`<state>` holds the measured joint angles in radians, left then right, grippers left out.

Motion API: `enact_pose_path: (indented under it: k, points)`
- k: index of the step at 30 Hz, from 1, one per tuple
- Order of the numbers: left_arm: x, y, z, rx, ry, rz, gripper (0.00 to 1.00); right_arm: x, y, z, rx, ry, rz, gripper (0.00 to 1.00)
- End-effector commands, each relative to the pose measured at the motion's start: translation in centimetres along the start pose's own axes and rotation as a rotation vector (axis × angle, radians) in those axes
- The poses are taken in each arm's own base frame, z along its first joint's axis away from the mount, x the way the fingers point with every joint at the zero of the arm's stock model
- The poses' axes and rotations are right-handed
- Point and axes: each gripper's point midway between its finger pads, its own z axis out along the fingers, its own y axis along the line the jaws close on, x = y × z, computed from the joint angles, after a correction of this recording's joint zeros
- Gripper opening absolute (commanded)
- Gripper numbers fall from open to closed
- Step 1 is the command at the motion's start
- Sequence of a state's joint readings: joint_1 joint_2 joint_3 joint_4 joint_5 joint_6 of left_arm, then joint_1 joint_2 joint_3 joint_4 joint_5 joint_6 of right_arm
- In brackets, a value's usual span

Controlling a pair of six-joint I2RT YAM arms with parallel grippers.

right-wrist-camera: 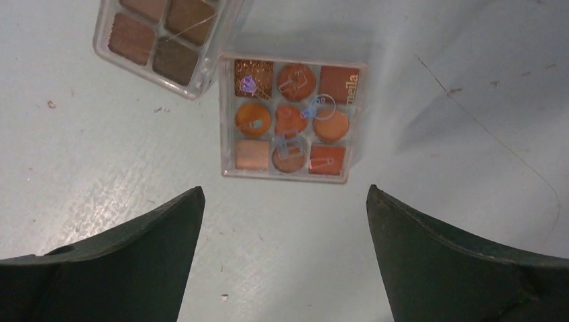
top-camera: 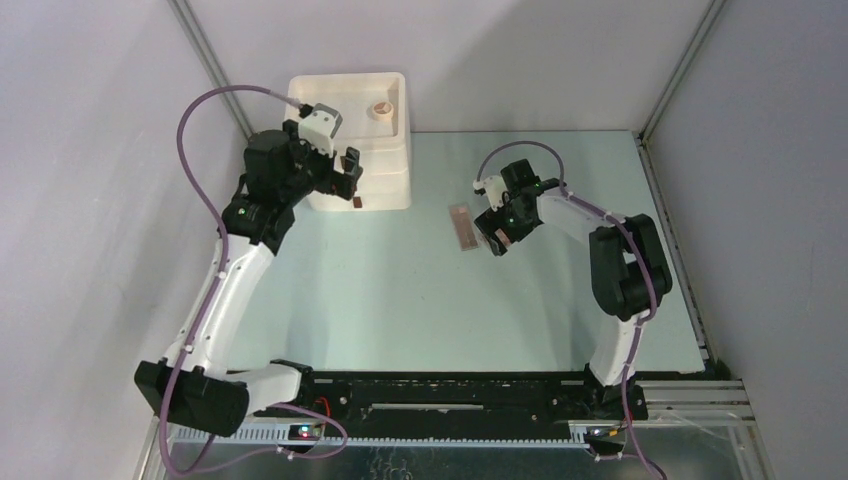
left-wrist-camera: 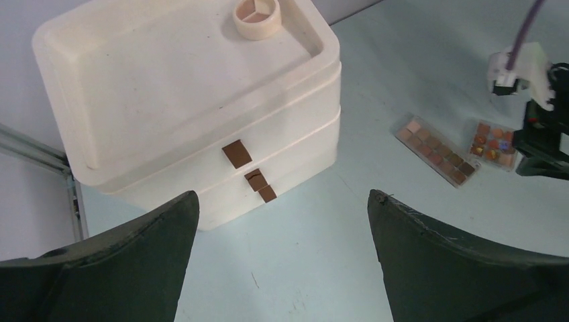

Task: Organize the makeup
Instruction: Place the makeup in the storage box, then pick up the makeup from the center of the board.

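The makeup in view is two palettes and a round compact. A long pink-brown palette [top-camera: 462,228] [left-wrist-camera: 436,150] [right-wrist-camera: 161,40] lies flat on the table. Touching its end is a square orange palette [right-wrist-camera: 290,119] [left-wrist-camera: 493,143]. My right gripper [right-wrist-camera: 285,194] [top-camera: 497,237] hovers just over the square palette, open, with nothing between its fingers. The round compact [top-camera: 381,108] [left-wrist-camera: 256,18] sits on top of the cream drawer box [top-camera: 350,150] [left-wrist-camera: 168,87]. My left gripper [left-wrist-camera: 282,198] [top-camera: 348,172] stands open and empty in front of the box's drawers.
The drawer fronts are shut and carry brown pull tabs [left-wrist-camera: 236,153]. The box stands at the back left, close to a metal frame post [top-camera: 215,60]. Walls enclose the table on three sides.
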<state>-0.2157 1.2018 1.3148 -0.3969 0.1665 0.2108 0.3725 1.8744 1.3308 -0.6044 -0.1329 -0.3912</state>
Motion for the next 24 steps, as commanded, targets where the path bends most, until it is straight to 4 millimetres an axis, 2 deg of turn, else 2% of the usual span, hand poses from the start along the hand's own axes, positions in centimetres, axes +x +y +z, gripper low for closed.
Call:
enact_pose_path:
  k: [1, 9, 16, 20, 22, 24]
  points:
    - [-1.2, -0.8, -1.2, 0.035, -0.08, 0.022, 1.0, -1.6, -0.6, 0.5, 0.019, -0.004, -0.028, 1.0]
    - [-0.6, -1.4, -1.5, 0.055, -0.08, 0.012, 1.0, -1.6, -0.1, 2.3, -0.034, 0.037, -0.021, 1.0]
    - [-0.1, -2.0, -1.2, 0.081, -0.075, -0.006, 1.0, -0.8, 0.3, 3.8, -0.056, 0.078, -0.013, 0.98]
    - [0.1, -2.2, -1.4, 0.092, -0.076, -0.014, 1.0, -0.4, -0.1, 3.9, -0.05, 0.088, -0.005, 0.87]
    - [0.1, -2.5, -1.5, 0.1, -0.082, -0.017, 1.0, -0.5, -0.5, 3.4, -0.049, 0.081, 0.01, 0.77]
    - [0.4, -2.8, -1.6, 0.114, -0.083, -0.02, 1.0, -0.7, -1.0, 2.7, -0.037, 0.066, 0.026, 0.62]
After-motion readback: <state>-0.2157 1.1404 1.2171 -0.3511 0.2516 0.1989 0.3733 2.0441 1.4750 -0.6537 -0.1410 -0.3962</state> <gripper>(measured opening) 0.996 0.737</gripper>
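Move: For the right hand the nine-pan palette lies about 3 cm ahead, 2 cm to the left and 3 cm below the open fingers. The long palette lies beside it, centred some 6 cm ahead and 9 cm left of that hand; the storage box is farther off, roughly 18 cm ahead and 31 cm left. From the raised left hand the nine-pan palette is about 30 cm to the right, 3 cm ahead and 32 cm below. The right hand, fingers still wide open, goes down about 3 cm while easing some 2 cm forward and slightly left, so that its fingers straddle the nine-pan palette's two opposite sides at table level. It then stays at that height and closes the fingers by about a quarter of their opening, bringing the tips to pinch the palette's edges, while the empty left hand, still wide open, drifts a couple of centimetres back, right and a little down beside the storage box. ##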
